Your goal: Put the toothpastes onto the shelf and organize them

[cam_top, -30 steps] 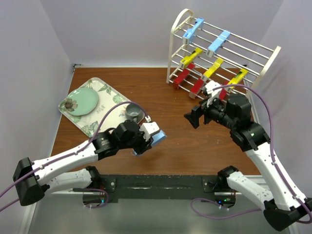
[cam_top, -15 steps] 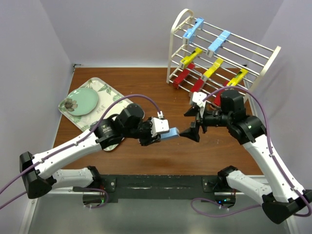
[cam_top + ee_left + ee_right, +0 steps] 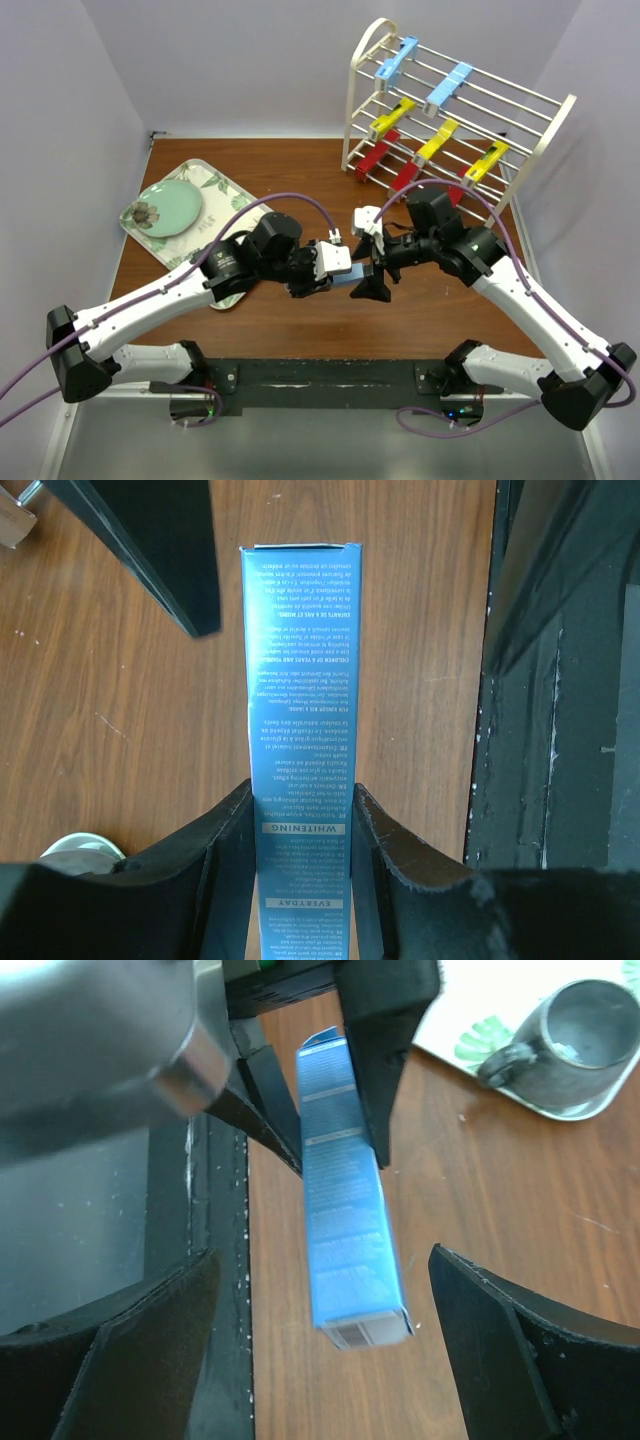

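Note:
My left gripper [image 3: 338,270] is shut on a light blue toothpaste box [image 3: 350,277], held above the table's middle with its free end toward the right arm. In the left wrist view the box [image 3: 300,670] runs straight out from between my fingers [image 3: 225,830]. My right gripper [image 3: 322,1260] is open, its fingers on either side of the box's free end [image 3: 350,1260] with gaps on both sides. The shelf [image 3: 368,45] stands at the back right. It holds two blue boxes [image 3: 397,57] on top, three yellow [image 3: 436,140] in the middle and red ones [image 3: 376,158] at the bottom.
A leaf-patterned tray [image 3: 215,185] with a green plate [image 3: 170,208] lies at the left. A grey mug [image 3: 565,1035] stands on the tray's corner, behind the left arm. The black base bar [image 3: 330,380] runs along the table's near edge.
My left arm has carried the blue box rightward to the table's middle. My right arm has swung from the shelf down and left, bringing its open fingers around the box's free end, slightly narrower.

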You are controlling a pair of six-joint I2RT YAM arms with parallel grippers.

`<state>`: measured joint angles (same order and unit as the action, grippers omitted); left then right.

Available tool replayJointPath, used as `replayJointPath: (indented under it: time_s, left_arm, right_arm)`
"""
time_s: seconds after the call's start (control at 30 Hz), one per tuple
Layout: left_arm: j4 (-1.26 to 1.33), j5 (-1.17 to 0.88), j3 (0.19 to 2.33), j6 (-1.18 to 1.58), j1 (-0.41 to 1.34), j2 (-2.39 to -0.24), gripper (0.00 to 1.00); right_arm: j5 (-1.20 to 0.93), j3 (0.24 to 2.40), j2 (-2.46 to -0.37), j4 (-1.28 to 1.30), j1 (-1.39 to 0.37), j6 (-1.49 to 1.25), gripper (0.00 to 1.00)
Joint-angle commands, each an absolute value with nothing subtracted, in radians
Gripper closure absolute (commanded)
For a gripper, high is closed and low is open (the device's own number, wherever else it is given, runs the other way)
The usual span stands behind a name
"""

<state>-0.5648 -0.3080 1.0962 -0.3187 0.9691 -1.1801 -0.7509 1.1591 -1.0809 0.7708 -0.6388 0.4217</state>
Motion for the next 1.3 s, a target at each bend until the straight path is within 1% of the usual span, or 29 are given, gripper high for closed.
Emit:
replayJointPath:
  time_s: [0.0,0.1,0.17,0.3,0.33,0.37,0.47,0.53,0.57,0.63,0.67,0.7,0.77,0.8,0.83,0.9,0.93,1.03,1.13,1.2,1.23,1.27]
  left_arm:
    - [-0.529,-0.305,1.154,-0.334,0.969,-1.172,0.69]
    - [-0.529,-0.302,1.152,-0.336,0.969,-1.164,0.69]
    - [-0.529,-0.298,1.152,-0.334,0.969,-1.158,0.69]
    - [-0.532,-0.298,1.155,-0.336,0.969,-1.155,0.70]
    - [-0.532,-0.299,1.154,-0.334,0.969,-1.155,0.70]
    - [-0.534,-0.298,1.154,-0.334,0.968,-1.155,0.71]
    - [-0.531,-0.298,1.152,-0.331,0.968,-1.152,0.71]
    - [-0.526,-0.298,1.151,-0.328,0.968,-1.147,0.71]
    - [-0.525,-0.293,1.149,-0.328,0.968,-1.144,0.71]
    - [-0.514,-0.287,1.146,-0.324,0.966,-1.135,0.69]
    - [-0.509,-0.279,1.143,-0.321,0.965,-1.132,0.68]
    - [-0.505,-0.276,1.140,-0.318,0.962,-1.128,0.67]
    - [-0.489,-0.259,1.131,-0.314,0.960,-1.112,0.57]
    - [-0.485,-0.252,1.128,-0.313,0.957,-1.108,0.53]
    - [-0.477,-0.244,1.124,-0.311,0.956,-1.097,0.42]
    - [-0.466,-0.210,1.114,-0.304,0.950,-1.083,0.34]
    - [-0.448,-0.195,1.109,-0.296,0.948,-1.065,0.27]
    - [-0.378,-0.118,1.068,-0.273,0.937,-1.002,0.22]
    - [-0.280,0.027,0.999,-0.235,0.931,-0.921,0.18]
    - [-0.229,0.167,0.942,-0.197,0.928,-0.878,0.17]
    - [-0.174,0.220,0.921,-0.186,0.928,-0.829,0.15]
    - [-0.143,0.321,0.869,-0.175,0.927,-0.803,0.15]
  right_arm:
    - [-0.695,1.198,-1.107,0.752,-0.681,0.433,0.17]
    - [-0.686,1.192,-1.124,0.744,-0.692,0.434,0.23]
    - [-0.681,1.192,-1.132,0.744,-0.702,0.437,0.24]
    - [-0.650,1.180,-1.140,0.742,-0.713,0.440,0.33]
    - [-0.646,1.178,-1.141,0.742,-0.712,0.442,0.36]
    - [-0.643,1.177,-1.140,0.741,-0.713,0.442,0.45]
    - [-0.626,1.173,-1.132,0.741,-0.713,0.442,0.58]
    - [-0.612,1.173,-1.131,0.752,-0.713,0.448,0.63]
    - [-0.608,1.175,-1.129,0.758,-0.713,0.449,0.68]
    - [-0.598,1.181,-1.126,0.773,-0.713,0.456,0.74]
    - [-0.589,1.183,-1.124,0.776,-0.713,0.459,0.81]
    - [-0.584,1.186,-1.123,0.782,-0.715,0.460,0.84]
    - [-0.574,1.189,-1.118,0.785,-0.713,0.462,0.90]
    - [-0.563,1.195,-1.115,0.787,-0.713,0.462,0.91]
    - [-0.555,1.200,-1.114,0.788,-0.713,0.457,0.92]
    - [-0.535,1.213,-1.112,0.795,-0.713,0.448,0.94]
    - [-0.517,1.218,-1.109,0.795,-0.713,0.436,0.96]
    - [-0.464,1.232,-1.089,0.770,-0.715,0.393,1.00]
    - [-0.399,1.241,-1.054,0.709,-0.713,0.336,1.00]
    - [-0.355,1.247,-1.031,0.654,-0.715,0.307,1.00]
    - [-0.284,1.252,-1.014,0.634,-0.713,0.279,1.00]
    - [-0.250,1.259,-1.006,0.618,-0.713,0.267,1.00]
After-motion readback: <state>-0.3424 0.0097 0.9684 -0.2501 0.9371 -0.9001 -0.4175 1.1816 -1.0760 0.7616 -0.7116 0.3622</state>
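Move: The blue toothpaste box is still in the left fingers, its middle about 4 cm right of, 1 cm ahead of and 1 cm below the left hand. The open right gripper waits about 8 cm to that hand's right and 2 cm higher. From the right hand the box's middle lies 4 cm left, 1 cm ahead and 2 cm below. The grey mug stands some 19 cm ahead of the left hand, 12 cm left; the nearest shelved red toothpaste is roughly 36 cm ahead of the right hand, 8 cm right. Sinking about 2 cm and edging left, the right hand closes its fingers on the blue box's free end while the left hand holds the box still. The left fingers then open and let go, and that hand draws off up, left and forward, roughly 10 cm in all, its fingers tilting up; the right keeps its pinch, easing forward and right with a slight clockwise turn. ##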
